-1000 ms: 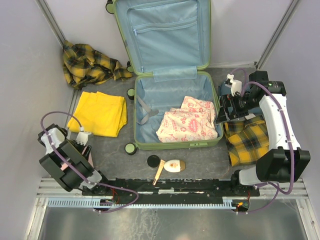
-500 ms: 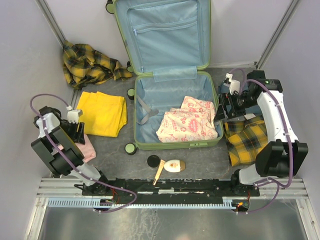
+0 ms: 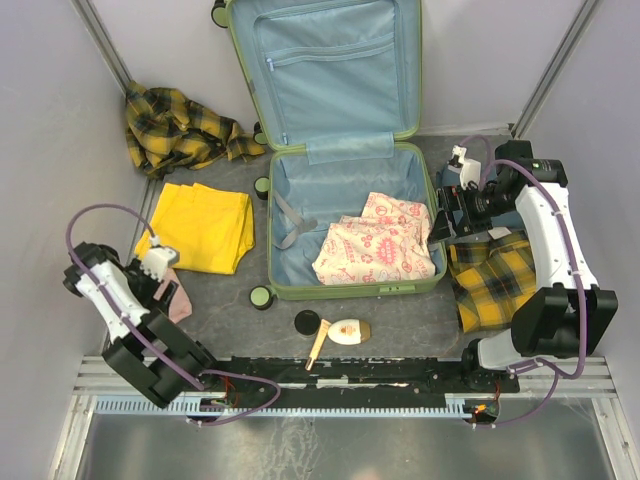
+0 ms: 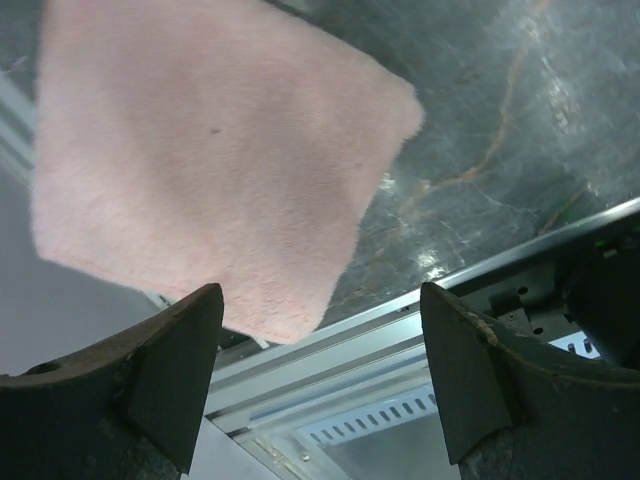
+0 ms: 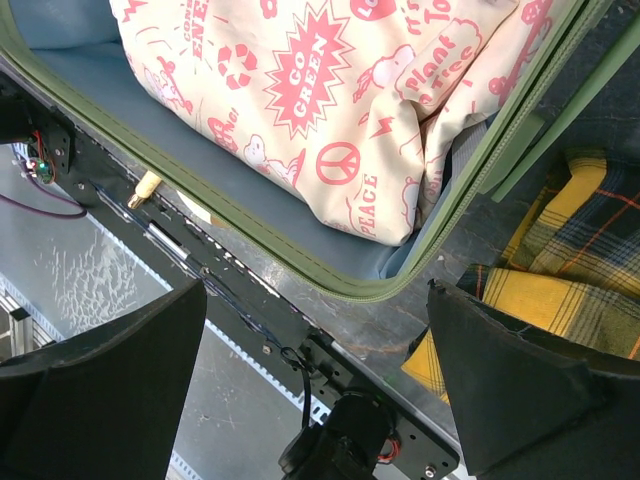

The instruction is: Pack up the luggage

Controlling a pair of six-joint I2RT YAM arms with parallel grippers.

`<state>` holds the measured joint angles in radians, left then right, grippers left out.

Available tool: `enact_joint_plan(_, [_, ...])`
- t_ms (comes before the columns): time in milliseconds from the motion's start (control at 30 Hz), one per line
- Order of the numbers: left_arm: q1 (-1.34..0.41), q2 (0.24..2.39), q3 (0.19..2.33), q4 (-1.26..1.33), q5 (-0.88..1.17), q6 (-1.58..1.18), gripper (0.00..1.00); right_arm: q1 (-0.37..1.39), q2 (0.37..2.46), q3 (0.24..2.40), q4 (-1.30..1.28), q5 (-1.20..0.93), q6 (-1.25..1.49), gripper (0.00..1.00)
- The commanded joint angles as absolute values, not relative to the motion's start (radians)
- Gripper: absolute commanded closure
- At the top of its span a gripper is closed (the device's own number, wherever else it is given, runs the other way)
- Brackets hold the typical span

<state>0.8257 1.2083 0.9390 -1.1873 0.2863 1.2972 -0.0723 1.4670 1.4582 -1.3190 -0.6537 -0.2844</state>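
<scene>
The luggage [image 3: 340, 291] lies open in the middle of the table, a lime-green shell with blue lining and its lid propped against the back wall. A cream cloth with pink prints [image 3: 380, 245] lies in its right half. My right gripper [image 3: 440, 216] hovers open over the case's right rim [image 5: 300, 255], with the printed cloth [image 5: 330, 100] just beyond its fingers. A small pink cloth [image 3: 179, 299] lies flat at the near left. My left gripper [image 3: 165, 278] stands open just over that pink cloth [image 4: 200, 160], with nothing between its fingers [image 4: 170, 370].
A folded yellow cloth [image 3: 200, 225] lies left of the case, a yellow plaid shirt [image 3: 175, 125] in the back left corner. Another plaid cloth [image 3: 495, 280] lies under the right arm. A black disc [image 3: 307, 322], a bottle [image 3: 348, 331] and a stick [image 3: 318, 345] lie by the near rail.
The left arm rose a little and shifted sideways near the pink cloth, and its jaws widened. The pink cloth now shows more. The right arm barely moved.
</scene>
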Motion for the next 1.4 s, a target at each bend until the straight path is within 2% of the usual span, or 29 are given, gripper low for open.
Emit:
enact_joint_plan(0, [0.833, 1.140, 0.819, -1.141, 0.299, 1.562, 0.15, -0.072, 1.443, 1.477, -1.321, -0.692, -0.290, 0.01])
enact_joint_plan(333, [0.831, 1.160, 0.594, -0.868, 0.318, 1.635, 0.21, -0.072, 1.447, 1.482, -1.341, -0.695, -0.306, 0.01])
enact_joint_plan(433, [0.831, 1.140, 0.508, -0.761, 0.298, 1.642, 0.27, -0.071, 1.450, 1.482, -1.339, -0.695, -0.303, 0.01])
enact_joint_plan(500, [0.831, 1.129, 0.484, -0.726, 0.302, 1.631, 0.36, -0.073, 1.452, 1.483, -1.335, -0.697, -0.299, 0.01])
enact_joint_plan(667, [0.831, 1.105, 0.581, -0.898, 0.370, 1.620, 0.85, -0.072, 1.454, 1.482, -1.327, -0.703, -0.287, 0.01])
enact_joint_plan(700, [0.831, 1.101, 0.614, -0.967, 0.387, 1.612, 0.91, -0.072, 1.452, 1.482, -1.328, -0.704, -0.286, 0.01])
enact_joint_plan(767, [0.831, 1.093, 0.681, -1.069, 0.410, 1.599, 0.97, -0.072, 1.448, 1.479, -1.325, -0.704, -0.285, 0.01])
enact_joint_plan(1033, [0.831, 1.190, 1.061, -1.445, 0.574, 1.479, 0.97, -0.072, 1.435, 1.462, -1.319, -0.708, -0.285, 0.01])
enact_joint_plan(1367, [0.771, 1.327, 1.466, -1.409, 0.844, 0.835, 0.97, -0.071, 1.437, 1.457, -1.309, -0.718, -0.275, 0.01])
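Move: The pink towel lies crumpled almost under my open left hand, its middle about 9 cm below, some 3 cm ahead and 3 cm to the left. The yellow cloth is about 13 cm ahead and 5 cm to the right, at much the same level; the green suitcase wheel sits some 17 cm right and 2 cm back. From my right hand the towel is roughly 56 cm left, 9 cm back and 20 cm down. I drop my left hand about 8 cm onto the pink towel, easing slightly back and right and turning some 15 degrees clockwise, then shut the fingers and pinch its cloth. Keeping that pinch, I lift steeply by about 18 cm, swing forward towards the yellow cloth late in the rise, undo the turn and tip the fingertips forward. ##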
